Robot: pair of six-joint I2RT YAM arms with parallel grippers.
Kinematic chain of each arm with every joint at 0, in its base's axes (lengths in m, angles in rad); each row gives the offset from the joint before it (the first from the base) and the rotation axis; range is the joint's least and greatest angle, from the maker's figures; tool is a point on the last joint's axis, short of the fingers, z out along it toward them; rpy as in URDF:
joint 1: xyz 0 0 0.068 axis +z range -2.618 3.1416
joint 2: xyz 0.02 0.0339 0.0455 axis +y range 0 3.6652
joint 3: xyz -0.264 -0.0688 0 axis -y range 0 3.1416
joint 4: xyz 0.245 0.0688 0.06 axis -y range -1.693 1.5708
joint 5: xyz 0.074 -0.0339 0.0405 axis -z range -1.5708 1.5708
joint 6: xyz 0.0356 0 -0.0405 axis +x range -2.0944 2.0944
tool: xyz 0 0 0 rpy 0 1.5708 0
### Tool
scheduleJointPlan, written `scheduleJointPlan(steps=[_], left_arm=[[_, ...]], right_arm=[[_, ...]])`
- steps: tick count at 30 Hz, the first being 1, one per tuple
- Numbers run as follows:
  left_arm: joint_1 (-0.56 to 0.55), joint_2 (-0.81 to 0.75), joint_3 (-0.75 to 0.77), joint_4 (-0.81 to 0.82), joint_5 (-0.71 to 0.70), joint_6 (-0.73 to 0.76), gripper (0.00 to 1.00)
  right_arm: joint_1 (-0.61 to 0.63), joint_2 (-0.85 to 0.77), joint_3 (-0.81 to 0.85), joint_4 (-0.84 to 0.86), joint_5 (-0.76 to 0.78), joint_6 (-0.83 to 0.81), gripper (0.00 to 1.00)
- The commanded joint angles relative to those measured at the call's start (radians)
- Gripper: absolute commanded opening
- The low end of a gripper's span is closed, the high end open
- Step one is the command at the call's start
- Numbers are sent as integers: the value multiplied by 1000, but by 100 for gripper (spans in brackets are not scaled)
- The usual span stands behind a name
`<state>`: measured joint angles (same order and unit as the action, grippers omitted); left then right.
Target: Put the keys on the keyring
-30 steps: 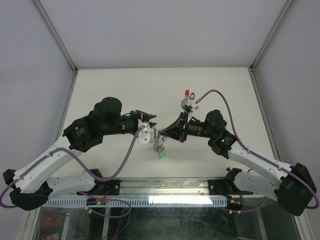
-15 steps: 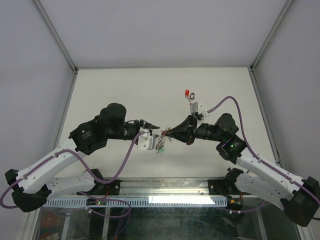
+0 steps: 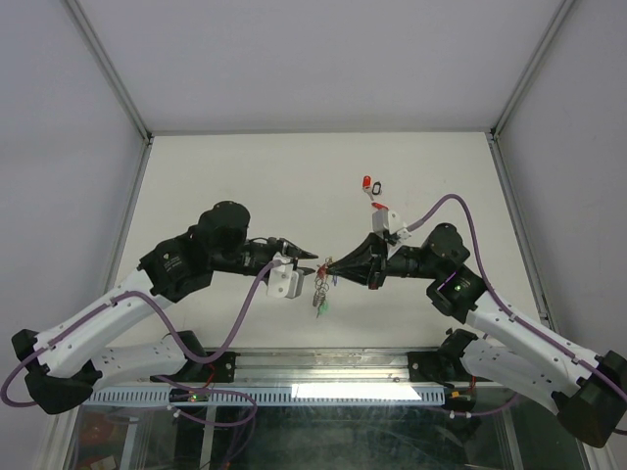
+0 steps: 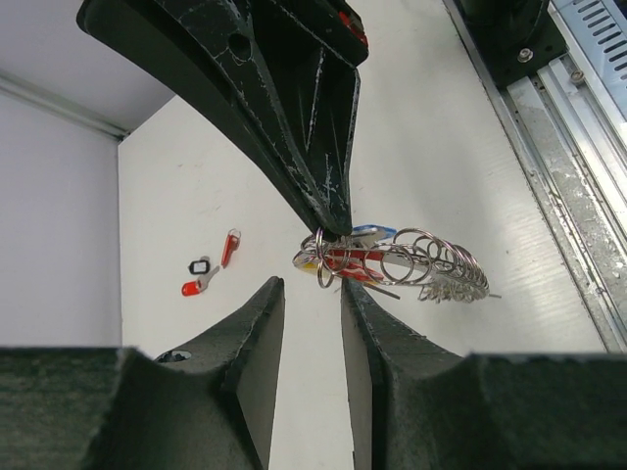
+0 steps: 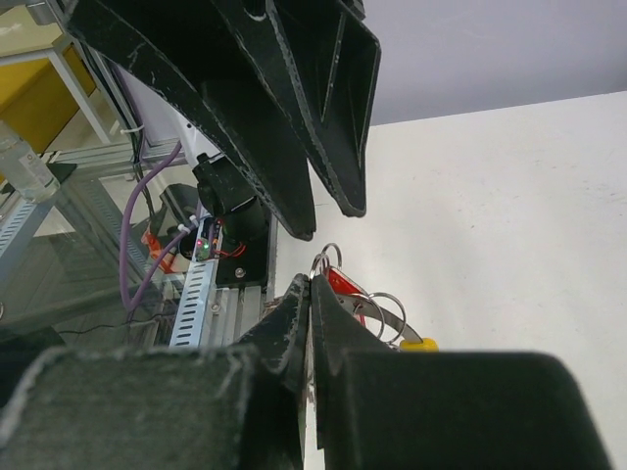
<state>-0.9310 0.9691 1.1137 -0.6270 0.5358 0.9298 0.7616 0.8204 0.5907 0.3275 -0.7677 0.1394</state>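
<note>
My right gripper [image 3: 327, 264] is shut on the keyring [image 3: 319, 285], a bunch of silvery rings held in the air above the table. A green-tagged key [image 3: 320, 306] dangles below it. In the left wrist view the keyring [image 4: 402, 259] shows red, blue and yellow parts under the right gripper's tip [image 4: 333, 223]. My left gripper [image 4: 312, 286] stands open just short of the bunch, with nothing between its fingers. In the right wrist view the shut right gripper [image 5: 310, 284] pinches a ring beside a red tag [image 5: 341, 282]. Loose keys [image 3: 370, 184] with red and black tags lie on the table behind.
An aluminium rail with a slotted cable tray [image 3: 323, 367] runs along the near edge below the bunch. Grey enclosure walls [image 3: 98, 147] close the table on three sides. A purple cable [image 3: 431, 201] loops above the right wrist.
The right gripper has shifted only slightly, carrying the keyring with it. The left gripper has come down a little, and the two tips still almost meet. The left jaws stay about as wide.
</note>
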Motion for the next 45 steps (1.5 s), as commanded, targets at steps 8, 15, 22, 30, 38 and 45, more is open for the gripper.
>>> scheduleJointPlan(steps=[8,15,22,30,38,45], left_arm=[[-11,23,2,43,62,37,24],[-11,39,9,26,50,50,16],[-11,52,17,13,59,59,15],[-12,56,26,13,69,61,8],[-11,54,29,13,72,59,0],[-11,61,23,13,68,54,0]], right_arm=[[1,-29,41,59,-37,-11,0],[1,-36,43,62,-46,-6,0],[1,-44,41,64,-45,-2,0],[0,-45,38,63,-44,-1,0],[1,-50,34,74,-37,3,0],[1,-59,12,153,-15,53,0]])
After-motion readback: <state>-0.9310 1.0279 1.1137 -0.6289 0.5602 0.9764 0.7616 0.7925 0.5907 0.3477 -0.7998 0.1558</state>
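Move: The keyring's wire loop, sticking out of the shut right fingertips, lies about 2 cm to the left gripper's right, 1 cm ahead and 2 cm below. The red key on the ring is some 3 cm to that gripper's right, level fore and aft, and 3 cm below. The coils hang about 8 cm below it, 2 cm to its right and level fore and aft. From the right hand the loop is 1 cm left, 1 cm up and level fore and aft. Lower the left gripper about 1.5 cm while easing it 1 cm to the right, to the wire loop at the right fingertips. Close the partly open fingers along the way, then hold still and shut them fully so the tips pinch the loop. Keep the right gripper shut on the keyring, letting it draw back and rise about 1 cm each. ##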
